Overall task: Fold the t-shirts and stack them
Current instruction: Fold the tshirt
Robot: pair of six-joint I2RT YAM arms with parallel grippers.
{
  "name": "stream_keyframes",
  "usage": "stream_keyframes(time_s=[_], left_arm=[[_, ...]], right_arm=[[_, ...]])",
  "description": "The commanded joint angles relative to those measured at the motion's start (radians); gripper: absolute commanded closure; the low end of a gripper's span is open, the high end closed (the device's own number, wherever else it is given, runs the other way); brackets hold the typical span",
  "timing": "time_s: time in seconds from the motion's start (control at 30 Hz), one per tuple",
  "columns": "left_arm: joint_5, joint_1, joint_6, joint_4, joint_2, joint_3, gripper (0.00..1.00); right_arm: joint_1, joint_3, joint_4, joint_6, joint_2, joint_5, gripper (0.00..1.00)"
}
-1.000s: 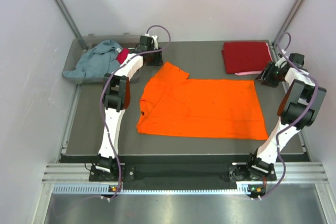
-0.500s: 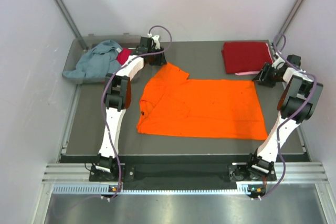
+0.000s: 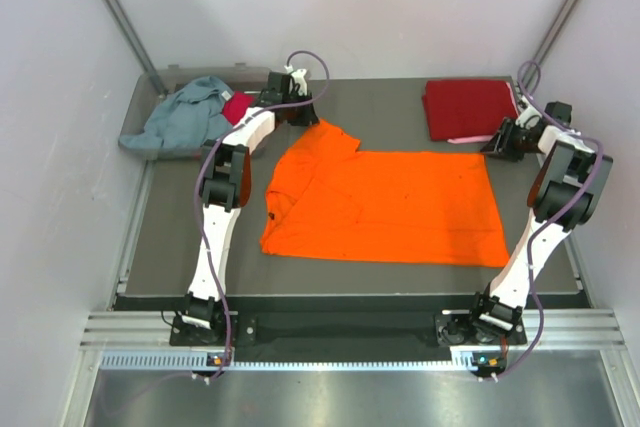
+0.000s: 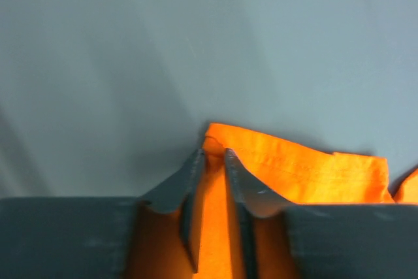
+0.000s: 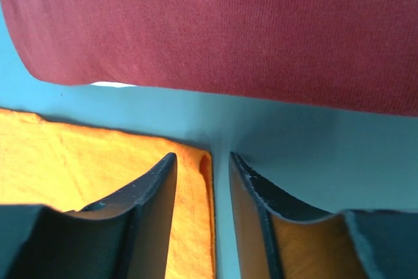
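A bright orange t-shirt (image 3: 385, 205) lies spread flat on the dark mat (image 3: 200, 247). My left gripper (image 3: 303, 113) is at its far left sleeve corner. In the left wrist view it (image 4: 212, 151) is shut on a fold of the orange cloth (image 4: 307, 171). My right gripper (image 3: 497, 144) is at the shirt's far right corner. In the right wrist view it (image 5: 202, 156) is open, and the orange corner hem (image 5: 196, 181) lies between the jaws. A folded dark red t-shirt (image 3: 468, 105) lies at the far right on a pink one (image 3: 470, 138). It also shows in the right wrist view (image 5: 228, 24).
A clear plastic bin (image 3: 135, 139) at the far left holds a crumpled grey-blue t-shirt (image 3: 185, 115) and a magenta one (image 3: 233, 105). Pale walls close in the mat on three sides. A metal rail (image 3: 330, 332) runs along the near edge.
Both grippers have shifted slightly toward the far corners of the orange t-shirt, the left one a little to the right. The shirt itself has not visibly moved.
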Motion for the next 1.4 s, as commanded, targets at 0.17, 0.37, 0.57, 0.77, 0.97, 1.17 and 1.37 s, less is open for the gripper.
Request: stream_keyframes(time_s=[0.17,0.37,0.57,0.77,0.97,1.17,1.37], left_arm=[[0.045,0.004,-0.011,0.031,0.012,0.001,0.99],[0.055,0.002,-0.023,0.028,-0.02,-0.002,1.0],[0.07,0.004,-0.049,0.042,-0.055,-0.004,1.0],[0.073,0.003,-0.057,0.042,-0.072,-0.002,1.0],[0.082,0.002,-0.061,0.037,-0.086,-0.002,1.0],[0.093,0.003,-0.066,0.025,-0.097,-0.008,1.0],[0.022,0.002,-0.055,-0.025,-0.15,-0.031,1.0]], right_arm=[[0.017,0.027,-0.001,-0.017,0.031,0.009,0.66],[0.028,0.035,-0.007,-0.022,0.032,0.023,0.69],[0.028,0.02,-0.012,-0.033,0.023,0.009,0.65],[0.026,0.009,-0.02,-0.043,0.016,0.021,0.64],[0.024,0.012,-0.018,-0.04,0.02,0.029,0.77],[0.026,0.01,-0.014,-0.039,0.017,0.032,0.96],[0.027,-0.009,0.031,-0.007,-0.018,0.032,1.0]])
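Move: The orange t-shirt's far left corner, the sleeve tip, sits right at the left fingertips, about 1 cm below; the magenta cloth in the bin lies some 18 cm to that hand's left and 2 cm farther out. The t-shirt's far right corner is between the right hand's open fingers, about 1 cm below. The folded red shirt's middle lies roughly 12 cm ahead of the right hand and 4 cm to its left. Almost in place, the left fingers finish shutting on the sleeve corner and keep the pinch, easing about 1 cm back and right before rising some 2 cm at the end. The right hand shifts barely 1 cm left along the table with fingers half open, waits, then sinks about half a centimetre as they shut on the t-shirt's far right corner. ##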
